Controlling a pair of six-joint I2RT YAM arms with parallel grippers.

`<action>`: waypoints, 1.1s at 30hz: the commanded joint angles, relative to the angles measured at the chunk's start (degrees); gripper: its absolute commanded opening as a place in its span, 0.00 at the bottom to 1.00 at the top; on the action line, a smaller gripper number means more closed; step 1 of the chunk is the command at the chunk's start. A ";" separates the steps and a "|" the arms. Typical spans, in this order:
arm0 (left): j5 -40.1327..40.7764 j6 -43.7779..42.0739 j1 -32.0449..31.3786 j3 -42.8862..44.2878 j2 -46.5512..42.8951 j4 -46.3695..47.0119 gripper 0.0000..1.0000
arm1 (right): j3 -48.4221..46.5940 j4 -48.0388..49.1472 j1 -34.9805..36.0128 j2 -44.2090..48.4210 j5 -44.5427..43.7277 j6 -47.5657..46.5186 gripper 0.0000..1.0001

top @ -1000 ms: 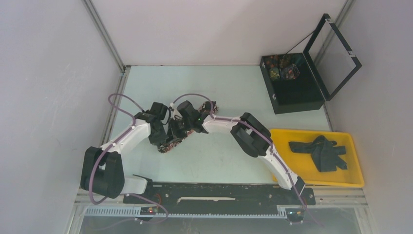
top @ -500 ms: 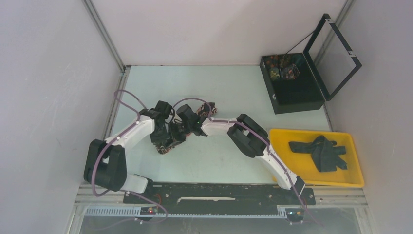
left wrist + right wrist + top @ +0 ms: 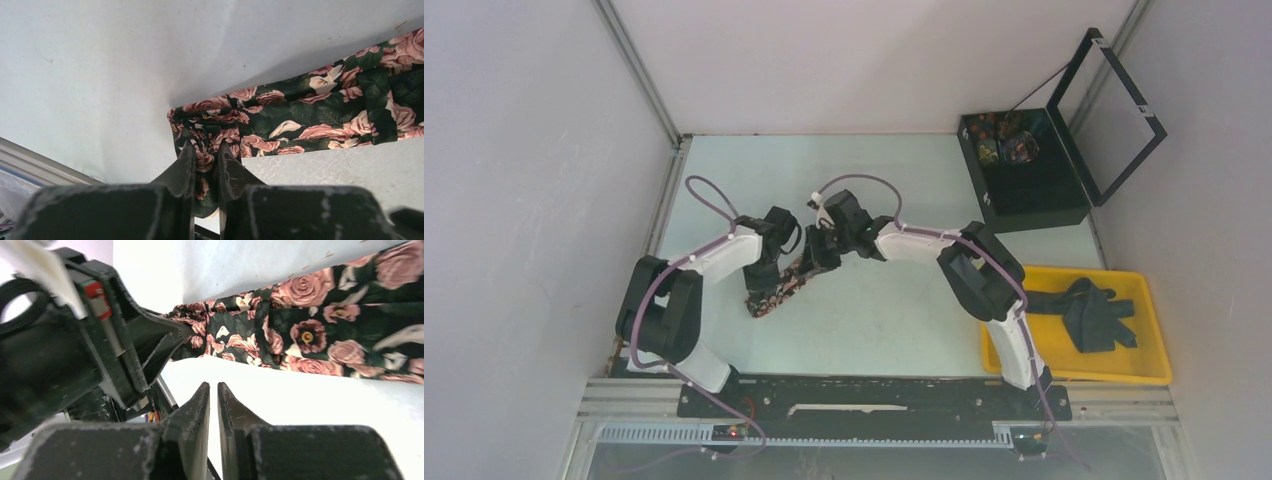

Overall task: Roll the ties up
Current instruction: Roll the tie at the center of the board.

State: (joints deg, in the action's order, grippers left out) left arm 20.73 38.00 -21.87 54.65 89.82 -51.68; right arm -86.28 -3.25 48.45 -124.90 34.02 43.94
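Note:
A black tie with pink roses (image 3: 300,115) lies across the table; it also shows in the top view (image 3: 776,295) and the right wrist view (image 3: 320,335). My left gripper (image 3: 206,150) is shut on the bunched end of this tie, with fabric pinched between its fingers. It sits over the tie in the top view (image 3: 771,272). My right gripper (image 3: 213,386) hovers just beside the tie with its jaws almost together and nothing between them; from above it is at the tie's upper end (image 3: 817,252). Dark plain ties (image 3: 1086,312) lie heaped in the yellow tray (image 3: 1146,372).
A black box (image 3: 1029,200) with its lid raised stands at the back right and holds patterned rolled ties (image 3: 1002,140). The yellow tray sits near the right arm's base. Grey walls close off the left, back and right. Purple cables loop over both arms.
Both arms have shifted to the right and their elbows have swung. The right gripper has drawn back off the tie, while the left stays clamped on the tie's end.

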 commanded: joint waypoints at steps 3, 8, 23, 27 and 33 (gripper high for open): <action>1.77 3.38 -0.29 2.27 3.34 2.10 0.01 | 3.31 -1.29 -1.28 6.19 -3.50 -3.66 0.14; 0.06 3.53 -0.28 4.66 4.73 1.91 0.15 | 4.05 -2.15 -1.32 7.01 -4.30 -4.57 0.13; -1.56 3.30 -0.29 10.30 6.52 -1.46 0.45 | 4.10 -3.51 -1.38 8.43 -5.76 -5.74 0.13; -1.54 3.61 -0.28 10.21 5.87 -1.52 0.53 | 4.10 -3.64 -1.40 8.93 -5.81 -6.00 0.13; -0.36 4.78 -0.31 10.41 2.62 -1.53 0.64 | 3.97 -3.04 -1.12 9.89 -5.33 -6.20 0.13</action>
State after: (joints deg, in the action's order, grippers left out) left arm 19.11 40.73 -22.00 63.24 96.01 -53.65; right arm -82.19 -7.16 47.03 -119.22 29.04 38.92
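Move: The rolled end of the tie is already pinched between my left fingertips, its middle about 1 cm back and 1 cm below the hand point. The tie's flat part runs off from it forward-right, its middle roughly 4 cm ahead of my left hand, 7 cm to its right and 2 cm lower. From my right hand the rolled end lies some 11 cm left, 5 cm back and 4 cm down; the flat part's middle is about 4 cm left, level with it and 4 cm down. I let the rolled end out of my left pinch: after the slightest sinking the fingers open wide while the hand slides about 3 cm forward and 2 cm right, along the tie's flat part, ending astride the cloth with the wrist nearly unturned. My right hand, fingers still shut and empty, backs off some 3 cm to the right, away from the roll, bobbing up and down early on. ##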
